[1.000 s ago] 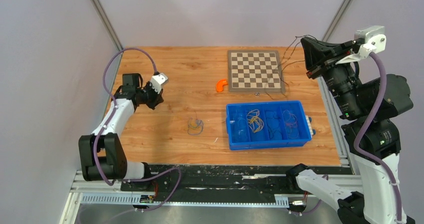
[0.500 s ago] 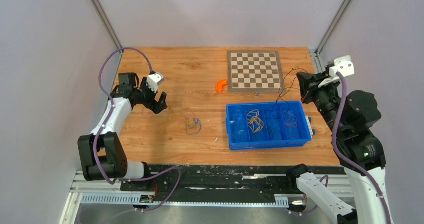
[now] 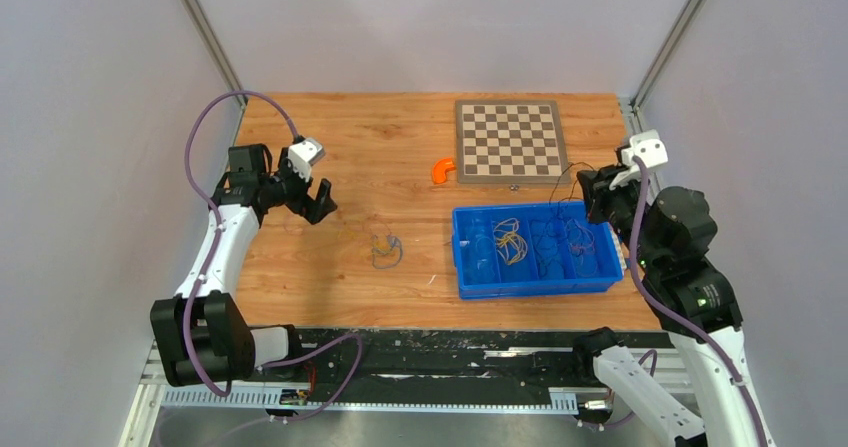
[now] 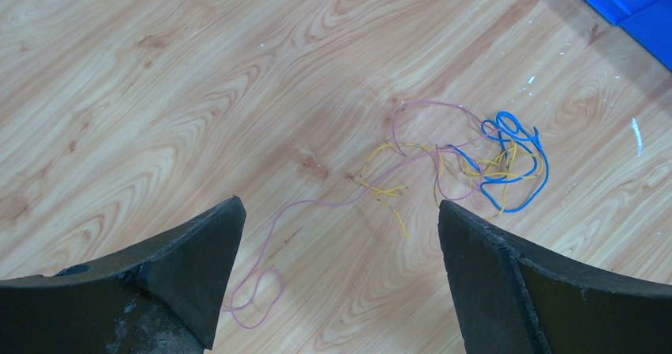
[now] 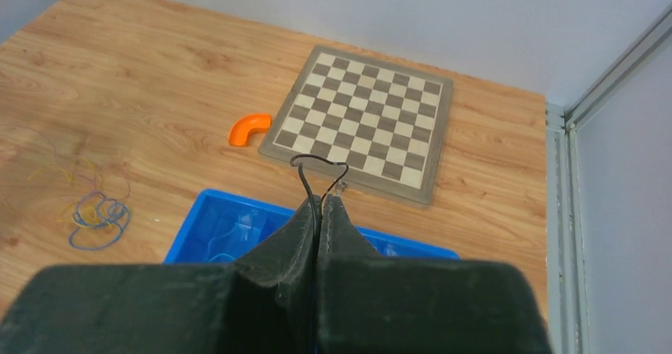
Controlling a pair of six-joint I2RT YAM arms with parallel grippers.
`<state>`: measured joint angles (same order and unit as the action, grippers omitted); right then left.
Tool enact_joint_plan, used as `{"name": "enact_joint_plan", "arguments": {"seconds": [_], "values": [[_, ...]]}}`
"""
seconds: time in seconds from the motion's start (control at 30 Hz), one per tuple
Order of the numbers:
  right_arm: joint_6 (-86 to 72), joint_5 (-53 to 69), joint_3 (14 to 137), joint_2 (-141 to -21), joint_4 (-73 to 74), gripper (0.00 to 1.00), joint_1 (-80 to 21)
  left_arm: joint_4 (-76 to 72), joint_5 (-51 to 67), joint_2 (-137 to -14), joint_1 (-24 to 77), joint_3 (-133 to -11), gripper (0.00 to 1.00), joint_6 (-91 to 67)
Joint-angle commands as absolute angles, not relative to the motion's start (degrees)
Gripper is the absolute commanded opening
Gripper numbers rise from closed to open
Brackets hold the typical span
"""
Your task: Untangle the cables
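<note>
A small tangle of cables (image 3: pixel 385 250) lies on the wooden table left of the blue bin. The left wrist view shows a blue cable (image 4: pixel 515 164), a yellow one (image 4: pixel 388 184) and a long pinkish strand (image 4: pixel 261 291) trailing toward my fingers. My left gripper (image 3: pixel 318 205) (image 4: pixel 339 207) hovers open just left of the tangle, holding nothing. My right gripper (image 3: pixel 588 195) (image 5: pixel 323 199) is shut on a thin black cable (image 5: pixel 317 164), whose loop pokes out past the fingertips, above the bin's right end.
The blue bin (image 3: pixel 530 285) has several compartments holding more loose cables. A chessboard (image 3: pixel 510 139) lies at the back, and an orange curved piece (image 3: pixel 442 170) sits beside its left edge. Metal frame posts stand at both back corners.
My left gripper has opened and risen slightly. My right arm has come down from high up to well above the bin, still pinching the black cable.
</note>
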<state>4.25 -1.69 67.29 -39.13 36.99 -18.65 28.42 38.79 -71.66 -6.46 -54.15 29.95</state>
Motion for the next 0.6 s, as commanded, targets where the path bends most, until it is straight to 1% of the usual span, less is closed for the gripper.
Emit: {"name": "enact_joint_plan", "arguments": {"seconds": [0.0,0.17,0.3,0.4,0.57], "values": [[7.7,-4.05,61.86,-38.56,33.7,0.0,-18.38,27.94,40.82,-70.66,-6.68,-56.89,1.0,27.38],[11.42,-4.59,53.55,-38.57,26.92,0.0,-18.45,27.9,42.12,-70.1,-6.69,-58.04,1.0,24.87],[12.52,-5.11,49.85,-40.07,23.89,0.0,-18.1,27.88,42.6,-68.89,-6.67,-58.07,1.0,23.86],[13.87,-4.41,47.2,-42.08,22.69,0.0,-15.56,28.11,42.7,-67.84,-6.68,-57.89,1.0,23.45],[16.75,0.78,43.13,-46.16,20.94,0.0,-11.07,28.02,43.1,-66.98,-6.68,-58.19,1.0,22.68]]}}
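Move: The right hand, shut on a black cable, hangs over the blue box; the box's third compartment from the left, already holding dark cable, lies about 7 cm ahead, 1 cm left and 34 cm below. At about that depth, the yellow cable's compartment is 10 cm to the hand's left and the pink cable's 7 cm to its right; the chessboard lies some 37 cm ahead, 8 cm left. From the left hand, the third compartment is about 52 cm right, 3 cm back and 13 cm lower. Downward at a brisk, steady pace, the right hand sinks about 14 cm and edges some 5 cm forward, bringing the black cable towards the box's third compartment, with a slight drift right at the end. Its wrist tips fingers-down and rolls left side down, each by 10 to 15 degrees, the fingers staying shut on the cable. The empty left hand rises about 3 cm, wide open. ##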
